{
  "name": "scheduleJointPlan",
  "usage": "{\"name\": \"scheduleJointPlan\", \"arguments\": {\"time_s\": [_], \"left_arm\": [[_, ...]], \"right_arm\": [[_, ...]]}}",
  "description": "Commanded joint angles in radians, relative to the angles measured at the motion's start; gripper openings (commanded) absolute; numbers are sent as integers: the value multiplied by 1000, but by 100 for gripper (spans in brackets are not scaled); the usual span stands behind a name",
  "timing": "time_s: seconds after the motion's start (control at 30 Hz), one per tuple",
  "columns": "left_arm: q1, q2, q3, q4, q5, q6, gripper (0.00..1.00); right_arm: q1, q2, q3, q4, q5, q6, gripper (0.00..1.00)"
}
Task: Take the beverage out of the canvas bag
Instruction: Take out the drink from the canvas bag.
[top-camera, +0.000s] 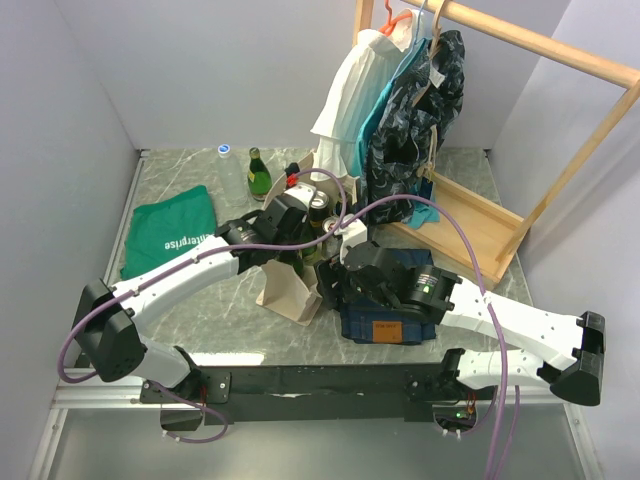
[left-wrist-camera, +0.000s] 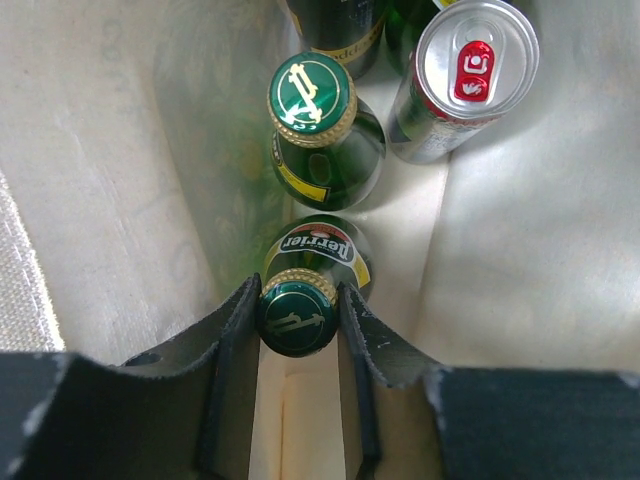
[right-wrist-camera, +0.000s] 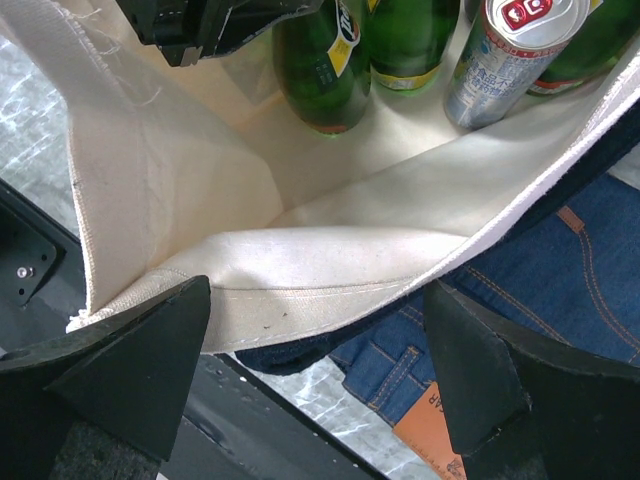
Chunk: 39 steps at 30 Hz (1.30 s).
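Observation:
The cream canvas bag (top-camera: 288, 292) stands at the table's middle, its mouth wide. Inside it stand several green glass bottles and a silver can (left-wrist-camera: 476, 60). My left gripper (left-wrist-camera: 297, 292) reaches down into the bag and is shut on the green-and-gold cap of the nearest bottle (left-wrist-camera: 310, 250), one pad on each side of the neck. From above, the left gripper (top-camera: 297, 228) sits over the bag's mouth. My right gripper (right-wrist-camera: 315, 370) hangs open at the bag's near rim (right-wrist-camera: 300, 262), which runs between its fingers untouched. A second bottle (left-wrist-camera: 312, 100) stands just behind the held one.
Folded blue jeans (top-camera: 385, 305) lie against the bag's right side, under my right gripper. A green printed cloth (top-camera: 170, 232) lies at the left. A green bottle (top-camera: 258, 175) stands left of the bag's back end. A wooden rack (top-camera: 520, 130) with hanging clothes (top-camera: 400, 100) fills the back right.

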Motion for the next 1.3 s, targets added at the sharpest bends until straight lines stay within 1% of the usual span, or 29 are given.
{"name": "scheduleJointPlan", "arguments": {"time_s": [0.0,0.03,0.3,0.6,0.73,0.83,1.27], "left_arm": [[0,-1,33,11,4,1,8],[0,-3,34,11,4,0,1],[0,-49,31,43,8,4,1],[0,-110,118,17,4,12,1],[0,-137,123,21,-13,18,1],[0,-148,106,40,-18,21,1],[0,-154,195,-18,-13,56,1]], "right_arm": [[15,-8,-9,-15,-4,-5,93],[13,-9,-9,-15,-1,-5,93],[13,-8,-7,-16,1,-5,93],[15,-9,-6,-15,4,-5,93],[15,-12,-7,-13,-1,-4,93],[15,-11,-4,-15,1,-5,93],[13,-14,-10,-13,7,-4,93]]}}
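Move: The left fingers are already shut on the neck of a green bottle inside the canvas bag. The bottle taken out earlier, marking roughly where the drinks go, stands about 18 cm ahead, 9 cm left and 9 cm lower. In the bag, the next green bottle is 6 cm ahead and 3 cm right; the silver can is 5 cm ahead and 9 cm right, both some 10 cm lower. From the right hand, the gripped bottle lies about 7 cm ahead, 7 cm left and 12 cm below. Keep the left fingers pinched on the bottle neck just under the cap and, after easing back about 1 cm, draw the bottle up some 5 cm through the bag, drifting slightly left and away from the next green bottle; hold the wrist nearly as it is. ##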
